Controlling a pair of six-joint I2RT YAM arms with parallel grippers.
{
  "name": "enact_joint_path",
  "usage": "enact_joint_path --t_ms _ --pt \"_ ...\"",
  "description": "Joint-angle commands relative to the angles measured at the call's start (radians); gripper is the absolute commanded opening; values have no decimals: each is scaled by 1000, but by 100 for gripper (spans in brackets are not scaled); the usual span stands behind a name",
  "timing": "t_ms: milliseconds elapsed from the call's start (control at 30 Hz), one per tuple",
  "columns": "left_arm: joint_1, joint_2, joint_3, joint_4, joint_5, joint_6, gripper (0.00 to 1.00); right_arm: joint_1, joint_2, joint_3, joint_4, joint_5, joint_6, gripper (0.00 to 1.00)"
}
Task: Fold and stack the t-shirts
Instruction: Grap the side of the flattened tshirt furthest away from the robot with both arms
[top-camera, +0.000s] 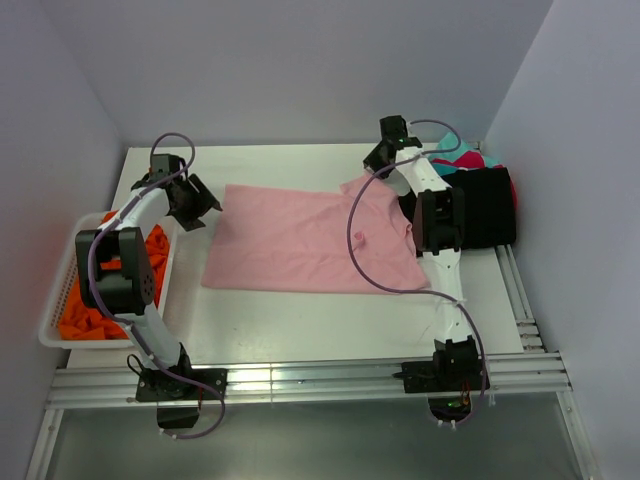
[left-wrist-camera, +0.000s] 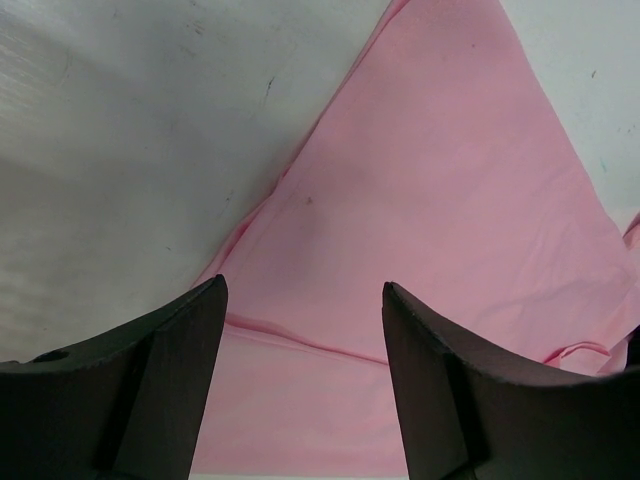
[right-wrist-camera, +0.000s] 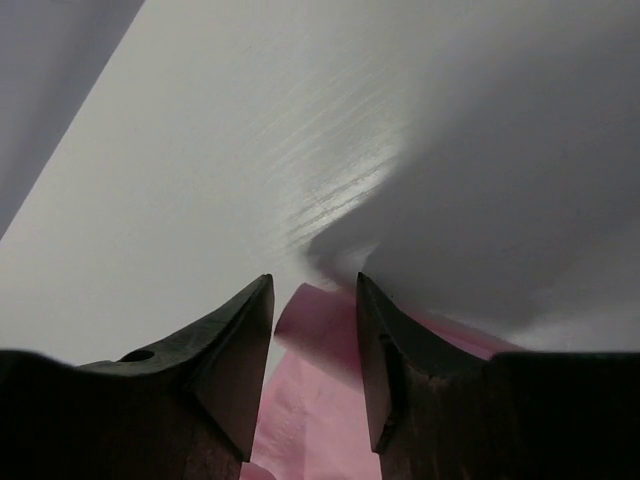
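A light pink t-shirt (top-camera: 310, 240) lies spread flat across the middle of the table. My left gripper (top-camera: 208, 206) hovers over its far left corner, open, with only pink cloth (left-wrist-camera: 440, 200) below the gap between its fingers (left-wrist-camera: 305, 295). My right gripper (top-camera: 376, 162) is at the shirt's far right sleeve. Its jaws stand apart, and a rolled edge of the pink sleeve (right-wrist-camera: 318, 330) lies loose between them (right-wrist-camera: 314, 280). An orange t-shirt (top-camera: 85, 305) is bunched in the basket. A black t-shirt (top-camera: 485, 205) lies at the right, with teal and magenta ones (top-camera: 458, 155) behind it.
The white mesh basket (top-camera: 58, 300) stands at the table's left edge, beside the left arm. Grey walls close in the back and both sides. Aluminium rails (top-camera: 320, 380) run along the near edge and down the right side.
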Motion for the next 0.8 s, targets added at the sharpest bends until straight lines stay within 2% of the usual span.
enact_joint_path --t_ms 0,433,767 --pt "-2 -34 16 33 24 -6 69 -19 -47 -60 -111 95 -45 48" --pt "-3 -41 -28 70 35 -46 66 -29 -127 -110 -140 175 -93 46" --pt "-2 -61 -80 85 32 -52 64 -34 -83 -59 -146 135 -119 45"
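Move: The pink t-shirt's far right sleeve edge, where the right hand is heading, lies some 4 cm to that hand's right, about 3 cm nearer the base and 1 cm below it. The black t-shirt's middle is roughly 20 cm to this hand's right and 11 cm back; the teal shirt is also about 20 cm right, but 4 cm farther out. From the left hand, that sleeve edge lies some 38 cm right, 14 cm ahead and 6 cm down. The pink sleeve's raised tip, already released but still between the right fingertips, is left behind as the right hand slides about 5 cm, nearly level, to the right and back along the sleeve's far edge, easing to a stop there. The hand's left side rolls down some 10 degrees and the fingers tip slightly steeper, staying about half open without closing on the cloth. ##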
